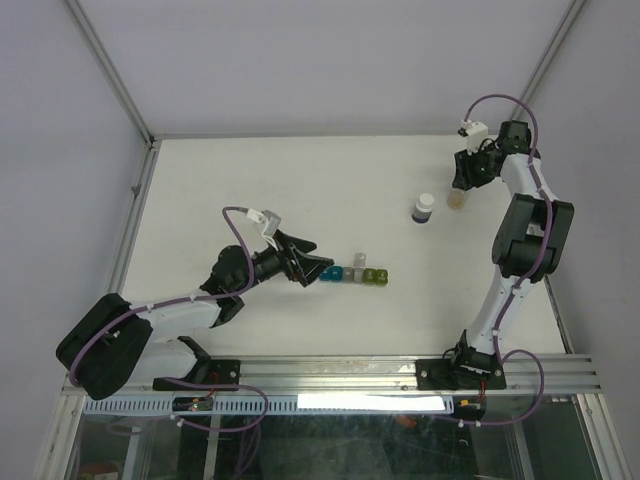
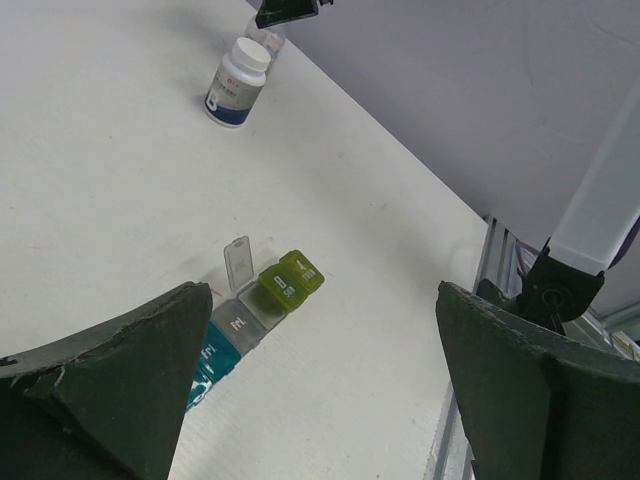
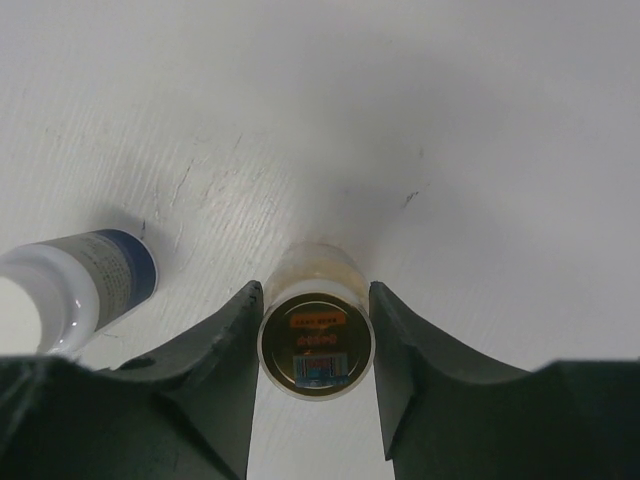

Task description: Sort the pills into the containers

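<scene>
The containers (image 1: 355, 274) lie mid-table as a short strip of teal, blue, grey and green compartments. In the left wrist view the containers (image 2: 262, 300) show one grey lid (image 2: 238, 262) standing up. My left gripper (image 1: 314, 268) hovers open at the strip's teal end, and nothing sits between the wide jaws of the left gripper (image 2: 325, 400). At the far right my right gripper (image 1: 460, 185) reaches down over a small amber bottle (image 1: 457, 200). The right gripper (image 3: 315, 295) has both fingers pressed against the sides of the upright amber bottle (image 3: 316, 345). The pills are out of view.
A white bottle with a white cap (image 1: 424, 208) stands just left of the amber one. Metal frame rails (image 1: 135, 200) edge the table on the left and near sides.
</scene>
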Tool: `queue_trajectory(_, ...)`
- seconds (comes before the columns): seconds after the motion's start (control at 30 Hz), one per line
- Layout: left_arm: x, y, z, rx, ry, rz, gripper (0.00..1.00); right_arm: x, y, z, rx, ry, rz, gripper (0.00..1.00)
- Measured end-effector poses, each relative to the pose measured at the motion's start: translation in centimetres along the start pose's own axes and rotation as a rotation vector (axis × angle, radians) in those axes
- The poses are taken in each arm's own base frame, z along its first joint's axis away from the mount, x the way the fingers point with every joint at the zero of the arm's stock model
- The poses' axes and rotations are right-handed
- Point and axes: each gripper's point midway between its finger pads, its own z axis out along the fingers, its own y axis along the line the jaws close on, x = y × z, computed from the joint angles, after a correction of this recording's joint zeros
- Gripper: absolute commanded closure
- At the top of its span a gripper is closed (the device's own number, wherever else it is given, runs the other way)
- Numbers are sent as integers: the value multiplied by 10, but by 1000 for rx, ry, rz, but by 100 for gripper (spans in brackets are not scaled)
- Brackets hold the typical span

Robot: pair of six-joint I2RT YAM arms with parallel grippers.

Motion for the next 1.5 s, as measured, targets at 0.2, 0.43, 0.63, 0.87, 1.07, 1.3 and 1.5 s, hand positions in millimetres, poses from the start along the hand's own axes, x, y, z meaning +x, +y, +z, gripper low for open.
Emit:
queue_trajectory(0.2,2,-41,-3,109,-9,118,2,28,35,-35,-35,32,-2,100)
queue_trajectory(0.43,24,-101,-6,287,-4,335,1,28,132,-134,-137,-85,-101,100)
queue_trajectory(0.63,21,-106,15,250,-14,361,1,18,228,-179,-366,-187,-202,100)
queue_trajectory(0.87,20,-125,55,187,-2,333,1,27,300,-201,-603,-207,-220,100)
queue_trajectory(1.07,58,-119,85,59,112,354,1,39,324,-209,-705,-205,-202,100)
queue_trajectory(1.3,89,-96,99,-71,213,411,12,50,337,-205,-761,-178,-194,100)
queue_trajectory(1.5,92,-90,108,-109,230,424,42,52,344,-201,-792,-158,-214,100)
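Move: The left hand is empty, and the clear bottle that it will close on lies about 26 cm ahead, 37 cm right and 10 cm below. From this hand the pill box is roughly 3 cm ahead, 7 cm right and 14 cm down. The right hand already grips the clear bottle. From it the left gripper is some 26 cm back, 37 cm left and slightly higher, the pill box 23 cm back and 29 cm left, and the white bottle 7 cm back and 11 cm left. Right hand carries the clear bottle some 40 cm back-left, rising, between the left fingers coming rightward and partly closing. ##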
